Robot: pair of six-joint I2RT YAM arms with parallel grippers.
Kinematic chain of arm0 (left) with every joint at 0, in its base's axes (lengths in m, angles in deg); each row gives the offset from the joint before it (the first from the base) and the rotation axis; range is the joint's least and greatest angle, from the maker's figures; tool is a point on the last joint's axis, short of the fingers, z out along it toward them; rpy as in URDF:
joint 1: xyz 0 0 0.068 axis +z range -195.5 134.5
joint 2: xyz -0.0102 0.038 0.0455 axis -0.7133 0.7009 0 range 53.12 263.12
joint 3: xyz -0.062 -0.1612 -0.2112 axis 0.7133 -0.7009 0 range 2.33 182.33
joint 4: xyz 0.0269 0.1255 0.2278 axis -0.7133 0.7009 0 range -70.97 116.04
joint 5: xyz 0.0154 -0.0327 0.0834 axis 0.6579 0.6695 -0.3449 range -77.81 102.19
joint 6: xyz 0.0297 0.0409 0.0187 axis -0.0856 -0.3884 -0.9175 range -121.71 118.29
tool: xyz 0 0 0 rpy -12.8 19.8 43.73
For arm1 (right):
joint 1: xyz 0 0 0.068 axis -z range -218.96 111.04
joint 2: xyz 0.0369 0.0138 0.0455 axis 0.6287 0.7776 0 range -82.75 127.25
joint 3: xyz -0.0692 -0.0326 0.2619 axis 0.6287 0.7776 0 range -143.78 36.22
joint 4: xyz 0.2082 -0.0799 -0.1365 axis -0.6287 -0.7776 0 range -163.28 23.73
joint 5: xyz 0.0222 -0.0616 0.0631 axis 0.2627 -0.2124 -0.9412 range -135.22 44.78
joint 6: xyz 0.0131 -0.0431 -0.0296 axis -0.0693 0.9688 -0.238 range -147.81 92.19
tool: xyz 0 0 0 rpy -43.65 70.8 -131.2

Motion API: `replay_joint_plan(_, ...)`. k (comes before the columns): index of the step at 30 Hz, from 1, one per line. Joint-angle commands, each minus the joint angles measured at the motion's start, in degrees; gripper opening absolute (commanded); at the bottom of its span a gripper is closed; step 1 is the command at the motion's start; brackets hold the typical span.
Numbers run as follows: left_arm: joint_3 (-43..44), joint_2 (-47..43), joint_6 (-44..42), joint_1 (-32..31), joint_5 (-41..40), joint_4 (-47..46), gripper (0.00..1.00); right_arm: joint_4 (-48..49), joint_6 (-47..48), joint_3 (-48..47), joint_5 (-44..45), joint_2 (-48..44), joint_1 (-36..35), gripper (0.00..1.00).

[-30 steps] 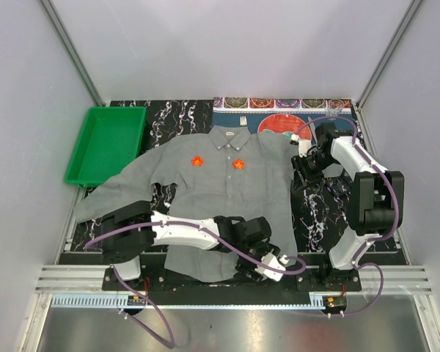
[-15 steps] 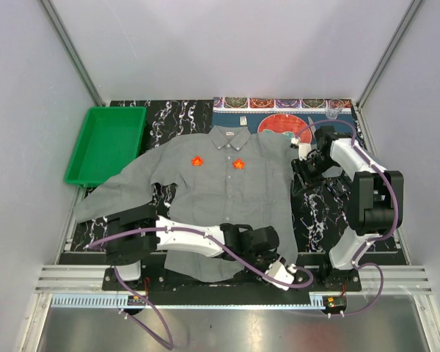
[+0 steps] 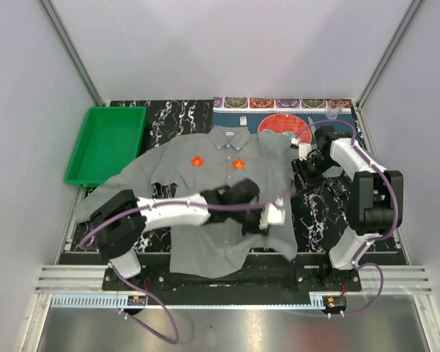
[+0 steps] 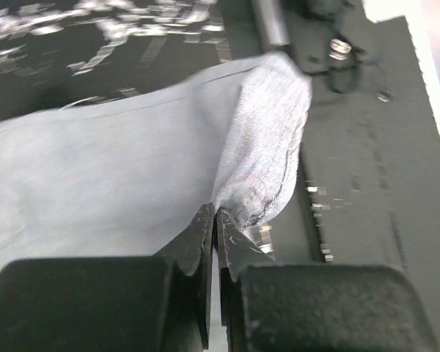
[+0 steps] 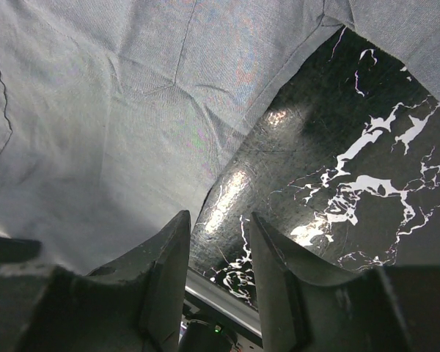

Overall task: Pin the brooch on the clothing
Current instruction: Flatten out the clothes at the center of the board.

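The clothing, a grey button-up shirt (image 3: 205, 191), lies spread on the black marbled mat. Two orange-red brooches (image 3: 197, 160) (image 3: 238, 163) sit on its chest, one either side of the button line. My left gripper (image 3: 271, 215) is over the shirt's lower right part, shut on a bunched fold of the hem (image 4: 268, 139), with its fingertips (image 4: 205, 220) pressed together on the fabric. My right gripper (image 3: 302, 167) hovers at the shirt's right edge. In the right wrist view it (image 5: 218, 220) is open and holds nothing, with grey cloth (image 5: 95, 110) to the left and bare mat (image 5: 337, 161) below.
A green tray (image 3: 106, 143) stands at the back left. A blue patterned placemat (image 3: 279, 117) lies at the back, partly under the collar. The metal rail and the arm bases (image 3: 220, 282) run along the near edge.
My left gripper has shut on the shirt's lower right hem near the front edge and carried it away from the rail towards the shirt's middle. The right arm has stayed still.
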Motion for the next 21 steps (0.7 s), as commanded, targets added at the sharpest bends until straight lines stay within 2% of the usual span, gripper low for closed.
replay_joint_plan(1,2.24,2.03,15.76,11.30,13.85,-6.42,0.12,-1.13,-0.05,-2.50,0.17,0.93,0.38,0.45)
replay_joint_plan(2,3.37,3.37,16.39,13.76,15.25,-5.02,0.28,-1.31,-0.05,-2.85,-0.01,1.19,0.38,0.45)
replay_joint_plan(3,3.39,4.17,16.48,14.65,15.79,-5.00,0.36,-1.40,-0.05,-3.03,-0.01,1.11,0.38,0.45)
replay_joint_plan(5,0.42,2.86,16.22,15.45,14.66,-9.10,0.46,-1.57,0.04,-3.20,0.16,1.28,0.38,0.45)
replay_joint_plan(6,-0.56,1.81,15.61,15.36,14.39,-10.00,0.58,-1.57,0.22,-3.29,0.16,1.37,0.38,0.46)
replay_joint_plan(8,-1.44,-0.30,14.02,14.23,13.26,-11.15,0.68,-1.75,0.48,-3.47,0.52,1.46,0.38,0.46)
replay_joint_plan(13,0.92,0.22,11.40,11.59,13.43,-8.00,0.73,-2.27,1.10,-3.73,0.17,1.46,0.46,0.46)
replay_joint_plan(14,0.49,-0.04,10.34,10.37,12.99,-4.94,0.74,-2.62,1.27,-3.90,-0.53,1.20,0.38,0.45)
replay_joint_plan(17,-3.90,-3.81,8.83,9.91,11.93,-5.26,0.73,-4.55,3.20,-3.56,-4.22,-0.03,0.37,0.44)
replay_joint_plan(21,-10.84,-14.25,-0.09,9.83,10.44,-2.11,0.74,-5.70,6.01,-1.01,-8.79,-3.02,-0.67,0.48)
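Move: The left hand holds the right hem corner of the shirt. The bare table where that corner belongs is about 12 cm to this hand's right, roughly level with it in depth and some 6 cm below. The right orange brooch lies about 28 cm ahead and 6 cm left, the left one about 29 cm ahead and 20 cm left. From the right hand, that hem spot is some 18 cm back, 2 cm left and 6 cm below. Still pinching the shirt's hem corner at first, the left hand swings quickly forward about 9 cm, turning counter-clockwise some 15 degrees as the fingers open and let go of the cloth. It then draws back about 7 cm and edges left, away from the corner's spot, fingers staying open over the shirt front. ##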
